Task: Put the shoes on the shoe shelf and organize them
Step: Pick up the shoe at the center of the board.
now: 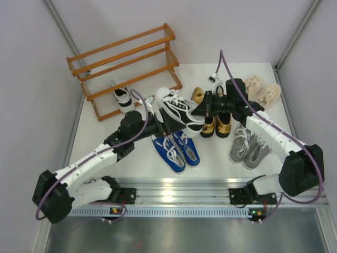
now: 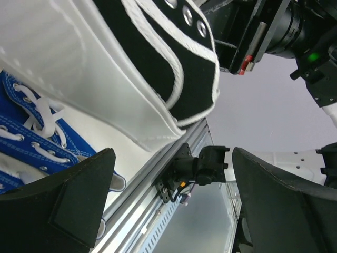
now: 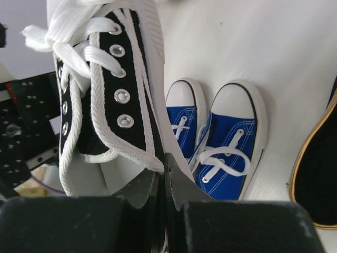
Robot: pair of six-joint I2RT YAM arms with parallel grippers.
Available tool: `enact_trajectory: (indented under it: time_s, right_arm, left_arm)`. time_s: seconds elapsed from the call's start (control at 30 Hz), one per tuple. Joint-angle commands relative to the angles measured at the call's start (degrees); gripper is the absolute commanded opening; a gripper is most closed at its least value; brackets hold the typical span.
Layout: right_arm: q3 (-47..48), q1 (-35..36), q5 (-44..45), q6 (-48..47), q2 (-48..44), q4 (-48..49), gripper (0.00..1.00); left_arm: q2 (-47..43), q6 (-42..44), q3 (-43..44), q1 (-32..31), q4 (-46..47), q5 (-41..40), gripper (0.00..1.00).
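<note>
A black-and-white sneaker (image 1: 179, 109) hangs in the air over the table's middle. My right gripper (image 1: 198, 111) (image 3: 166, 164) is shut on the edge of its collar (image 3: 152, 142). My left gripper (image 1: 158, 115) (image 2: 172, 158) stands open at the sneaker's side, and the shoe's white side (image 2: 105, 68) is above its fingers with nothing between them. The second black-and-white sneaker (image 1: 122, 98) sits at the lowest tier of the orange-brown shoe shelf (image 1: 126, 55). Blue sneakers (image 1: 176, 150) (image 3: 231, 137) lie on the table below the held shoe.
Gold loafers (image 1: 216, 124) stand right of centre under my right arm, with one edge (image 3: 316, 174) in the right wrist view. Grey sneakers (image 1: 248, 147) lie at the right front and beige lace-ups (image 1: 264, 89) at the back right. A metal rail (image 1: 184, 190) runs along the near edge.
</note>
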Motion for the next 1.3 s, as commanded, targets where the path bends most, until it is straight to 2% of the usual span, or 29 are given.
enact_trajectory:
  time_s: [0.0,0.4,0.57,0.67,0.7,0.77,0.8,0.87,0.9,0.97,1.0,1.03,1.07,1.1,1.17,1.2,1.27]
  right_arm:
    - [-2.3,-2.6,-6.7,10.6,-4.3,12.9,0.00]
    - [-9.0,-2.6,-9.6,17.7,-7.7,22.4,0.00]
    - [-10.6,-2.5,-10.6,18.6,-8.4,24.8,0.00]
    - [-11.7,-2.5,-11.3,19.0,-9.2,26.2,0.00]
    - [-12.1,-2.5,-11.5,19.0,-9.3,26.7,0.00]
    - [-12.3,-2.4,-12.1,17.9,-9.8,26.6,0.00]
    - [-12.3,-2.5,-12.4,17.2,-9.8,26.3,0.01]
    - [-12.3,-2.4,-13.4,14.8,-10.2,25.6,0.04]
    - [-12.4,-2.4,-14.4,13.7,-10.2,25.5,0.08]
    - [-12.7,-2.4,-16.3,9.5,-10.7,25.3,0.15]
    - [-12.5,-2.4,-17.4,7.3,-10.9,23.9,0.26]
    - [-12.3,-2.4,-18.8,2.5,-11.2,22.6,0.31]
    - [-11.5,-2.5,-19.3,-0.5,-11.9,20.8,0.44]
    - [-11.1,-2.5,-20.0,-3.4,-12.4,16.1,0.53]
    - [-10.1,-2.6,-19.9,-12.1,-13.9,10.5,0.66]
    - [-9.2,-2.6,-20.0,-14.7,-14.5,8.3,0.76]
    - [-7.9,-3.2,-21.0,-22.2,-16.0,1.8,0.83]
  left_arm:
    - [3.2,-0.3,2.7,-2.2,11.9,-2.7,0.98]
    - [11.3,2.8,7.0,-6.0,13.2,-7.7,0.97]
    - [12.0,4.6,7.0,-6.6,13.3,-9.7,0.91]
    - [12.0,5.1,6.7,-6.6,13.4,-10.0,0.80]
    - [12.0,5.3,6.6,-6.7,13.8,-9.8,0.69]
    - [11.8,5.4,6.0,-6.7,15.6,-8.6,0.56]
    - [11.6,5.4,5.7,-6.7,16.1,-8.1,0.44]
    - [11.2,5.8,5.0,-6.7,16.6,-7.4,0.35]
    - [10.6,6.1,4.7,-6.8,16.6,-7.1,0.29]
    - [9.8,6.6,3.5,-6.7,16.6,-6.7,0.23]
    - [9.2,6.8,3.1,-6.8,16.5,-6.3,0.20]
    - [8.2,7.1,2.0,-6.8,16.5,-6.1,0.12]
    - [7.5,7.6,1.4,-6.7,16.5,-6.1,0.06]
    - [6.1,7.8,0.4,-6.7,15.4,-6.1,0.03]
    - [4.5,9.2,-0.4,-6.7,13.5,-5.8,0.00]
    - [3.1,9.8,-0.8,-6.7,12.6,-5.4,0.00]
    - [1.5,11.6,-1.7,-6.7,9.5,-3.5,0.00]
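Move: The black-and-white shoe is still clamped in the right gripper; its middle is about 5 cm ahead of the open left gripper and 4 cm to its right, near its height. From the right gripper, the shoe's middle is some 7 cm to the left and roughly level. Counted from the left gripper, the blue shoes lie on the board about 13 cm back, 3 cm right and 21 cm below; the gold shoes some 6 cm ahead, 23 cm right, just as low. Take the shoe over with the left gripper: slide it about 5 cm right and a little forward so the open fingers straddle the shoe's rear half, and close on sole and upper. Ease the right hand back and up meanwhile, rolling some 15 degrees, then open it and draw off back, about 6 cm in all, as the left carries the shoe back and down a little. ##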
